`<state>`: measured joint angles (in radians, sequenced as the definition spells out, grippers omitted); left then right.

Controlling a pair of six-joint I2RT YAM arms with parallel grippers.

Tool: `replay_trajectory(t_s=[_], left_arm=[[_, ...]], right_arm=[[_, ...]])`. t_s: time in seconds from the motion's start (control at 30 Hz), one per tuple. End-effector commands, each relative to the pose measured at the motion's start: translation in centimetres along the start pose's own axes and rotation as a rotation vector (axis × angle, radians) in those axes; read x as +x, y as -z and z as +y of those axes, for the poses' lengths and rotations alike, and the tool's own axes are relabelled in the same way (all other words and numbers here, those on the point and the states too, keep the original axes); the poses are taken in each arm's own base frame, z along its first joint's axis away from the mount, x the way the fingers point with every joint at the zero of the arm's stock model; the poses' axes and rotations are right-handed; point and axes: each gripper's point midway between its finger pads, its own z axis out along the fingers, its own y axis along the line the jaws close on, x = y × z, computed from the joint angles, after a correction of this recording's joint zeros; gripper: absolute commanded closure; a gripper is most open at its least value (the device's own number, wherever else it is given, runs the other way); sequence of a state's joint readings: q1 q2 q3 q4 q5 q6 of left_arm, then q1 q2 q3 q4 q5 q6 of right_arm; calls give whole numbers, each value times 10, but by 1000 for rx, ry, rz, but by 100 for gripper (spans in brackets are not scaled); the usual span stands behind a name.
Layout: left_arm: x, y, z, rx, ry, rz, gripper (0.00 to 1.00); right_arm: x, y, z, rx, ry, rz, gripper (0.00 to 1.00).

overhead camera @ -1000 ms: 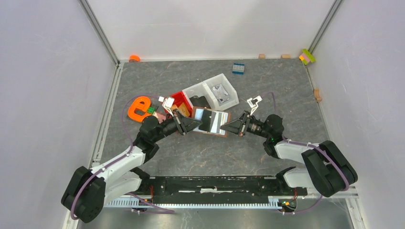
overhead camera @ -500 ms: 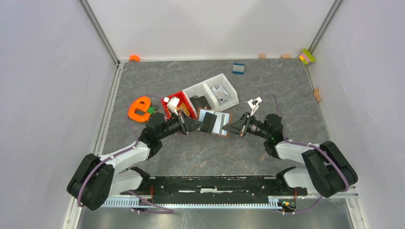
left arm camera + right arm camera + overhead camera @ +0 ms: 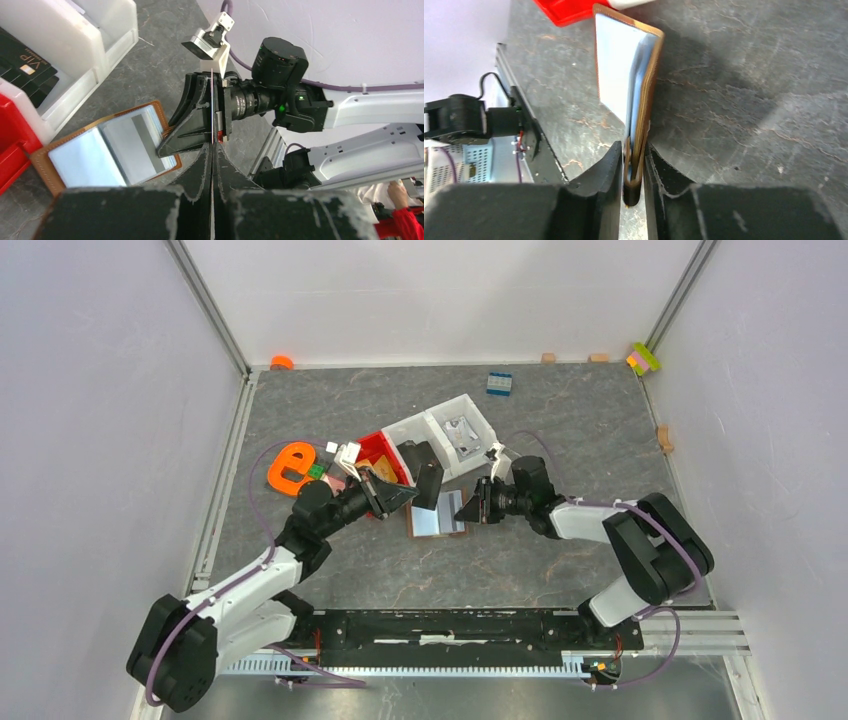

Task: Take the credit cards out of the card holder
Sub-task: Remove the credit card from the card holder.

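The brown card holder (image 3: 438, 517) lies open on the table with pale blue, silvery faces showing; it also shows in the left wrist view (image 3: 107, 150). My right gripper (image 3: 473, 507) is opening around its right edge, which stands on end between the jaws in the right wrist view (image 3: 626, 85). My left gripper (image 3: 411, 496) is shut on a thin card (image 3: 429, 484) that looks dark from above. It holds the card free of the holder, just above and behind it. In the left wrist view the card (image 3: 212, 107) is edge-on between the shut jaws.
A red bin (image 3: 381, 452) and a white two-part bin (image 3: 452, 426) stand right behind the holder. A black VIP card (image 3: 25, 70) lies in the white bin. An orange e-shaped piece (image 3: 290, 468) is at the left and a blue brick (image 3: 499, 383) at the back.
My left gripper has held the dark card almost still. My right gripper has come down and the holder has shifted nearer and turned.
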<state>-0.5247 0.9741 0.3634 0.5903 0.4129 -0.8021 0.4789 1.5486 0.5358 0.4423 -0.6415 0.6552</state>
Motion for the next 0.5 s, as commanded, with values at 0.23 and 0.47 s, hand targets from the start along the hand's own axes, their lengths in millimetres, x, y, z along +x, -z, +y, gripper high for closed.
replay_trajectory(t_s=[0.23, 0.47], left_arm=[[-6, 0, -8, 42, -52, -15, 98], [-4, 1, -33, 184, -43, -3, 98]], right_arm=[[-47, 42, 1, 190, 223, -250, 38], [-48, 65, 81, -191, 360, -397, 28]])
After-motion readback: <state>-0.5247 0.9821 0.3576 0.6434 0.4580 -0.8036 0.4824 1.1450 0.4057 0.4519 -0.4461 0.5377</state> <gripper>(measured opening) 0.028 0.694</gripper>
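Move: The right hand has the open card holder by its right-hand edge just over the table, its fingers already loosening. The holder's middle lies about 6 cm to this hand's left, level fore and aft and some 2 cm below. The black card hangs about 7 cm left, 3 cm ahead and 13 cm up; the white bin stands roughly 18 cm ahead and 5 cm left. From the left hand, the card holder is some 5 cm right, 1 cm ahead and 15 cm below. Down about 1 cm and to the right goes the right hand first, its fingers spreading wide to let go of the card holder's edge. Then it climbs some 8 cm while drawing off to the right, about 3 cm in all, and rolls roughly 20 degrees as it comes away from the holder. The left hand keeps its pinch on the black card. ##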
